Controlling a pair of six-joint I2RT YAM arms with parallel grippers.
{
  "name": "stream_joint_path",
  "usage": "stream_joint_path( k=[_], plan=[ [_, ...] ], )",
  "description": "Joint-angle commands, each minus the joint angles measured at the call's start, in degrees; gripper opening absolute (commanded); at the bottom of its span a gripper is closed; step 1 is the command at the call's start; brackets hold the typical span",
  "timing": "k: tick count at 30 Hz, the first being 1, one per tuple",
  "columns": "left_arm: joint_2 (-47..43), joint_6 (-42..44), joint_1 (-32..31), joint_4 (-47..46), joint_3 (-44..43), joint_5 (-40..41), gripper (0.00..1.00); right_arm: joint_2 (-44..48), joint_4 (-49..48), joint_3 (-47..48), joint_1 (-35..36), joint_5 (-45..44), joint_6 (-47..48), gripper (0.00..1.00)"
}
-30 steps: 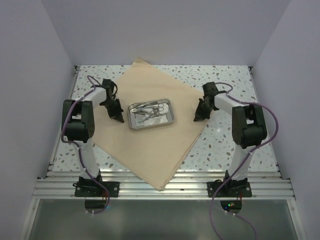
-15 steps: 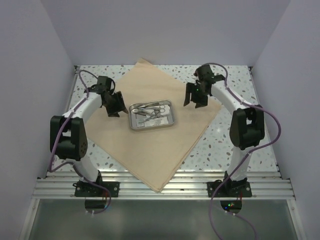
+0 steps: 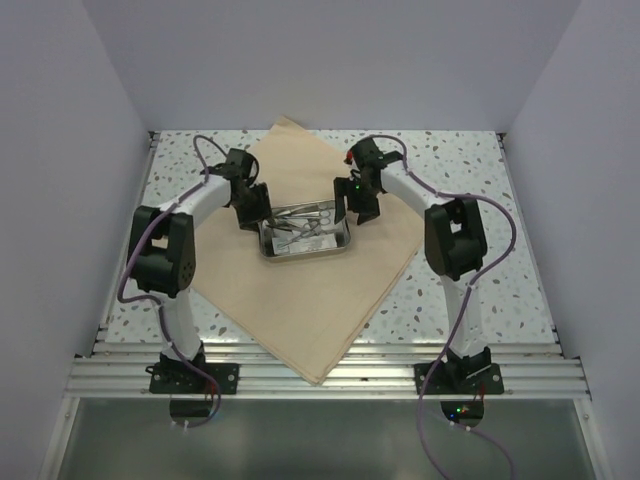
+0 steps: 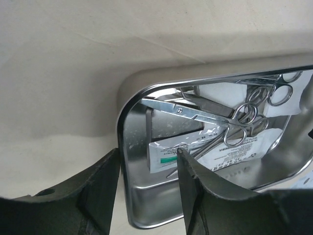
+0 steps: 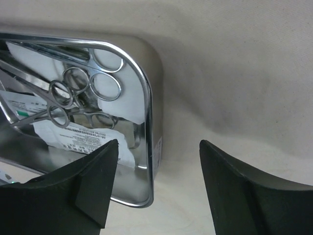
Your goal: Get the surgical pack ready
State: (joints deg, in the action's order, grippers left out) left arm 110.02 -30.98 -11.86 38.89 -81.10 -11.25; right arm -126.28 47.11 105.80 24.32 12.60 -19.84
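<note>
The surgical pack's tan cloth (image 3: 300, 295) lies spread as a diamond on the table. On it sits the steel tray (image 3: 343, 243) with scissors (image 4: 195, 112), forceps and printed sealed packets (image 4: 168, 155) inside. My left gripper (image 3: 254, 206) is open at the tray's left end. In the left wrist view the gripper (image 4: 147, 152) straddles the tray's end wall (image 4: 128, 105), one finger inside and one outside. My right gripper (image 3: 357, 204) is open at the tray's right end. In the right wrist view the gripper (image 5: 159, 143) stands wide astride the rim (image 5: 146, 98), next to the scissor rings (image 5: 105, 85).
The speckled table (image 3: 470, 280) shows around the cloth, closed in by plain walls on three sides. An aluminium rail (image 3: 320, 375) with both arm bases runs along the near edge. The cloth's front corner reaches that rail.
Both arms have swung inward from beside the tray to its two ends. Both grippers, shut a second ago, now stand open over the tray's end walls.
</note>
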Motion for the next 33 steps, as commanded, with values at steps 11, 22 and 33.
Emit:
stream_joint_path(
  k=[11,22,33],
  plan=[
    [0.03,-3.56,-3.0,-0.75,1.55,2.45,0.22,-1.51,1.75,2.48,1.87,1.81,0.5,0.32],
    [-4.72,-2.68,-3.08,0.57,5.78,4.65,0.17,-0.37,1.23,-0.42,2.67,4.62,-0.99,0.0],
    [-5.43,-1.8,-2.82,2.33,6.83,5.36,0.14,-1.78,3.25,2.48,5.04,5.86,-1.79,0.0]
  ],
)
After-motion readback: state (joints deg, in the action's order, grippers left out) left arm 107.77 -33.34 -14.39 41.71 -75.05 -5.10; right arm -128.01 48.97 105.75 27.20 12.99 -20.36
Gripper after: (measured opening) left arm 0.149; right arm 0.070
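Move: The instrument tray lies between the hands. Its left rim is about 2 cm below the left hand and 1 cm back, already under the open fingers; the scissors inside lie some 7 cm to the right, 4 cm below and level. The right rim is about 2 cm below the right hand, 1 cm to its left and 1 cm back. Inside, gauze sits 3 cm left and 1 cm ahead, the printed packet 7 cm left and 4 cm back, both roughly 4 cm below. Both hands pinch the tray's end walls, one finger inside and one outside each, after sinking some 2 cm over the rims. Once closed around the rims they draw back towards the robot, the left by about 4 cm in all, the right by about 2 cm with a slight drift left; the left tilts a few degrees. ##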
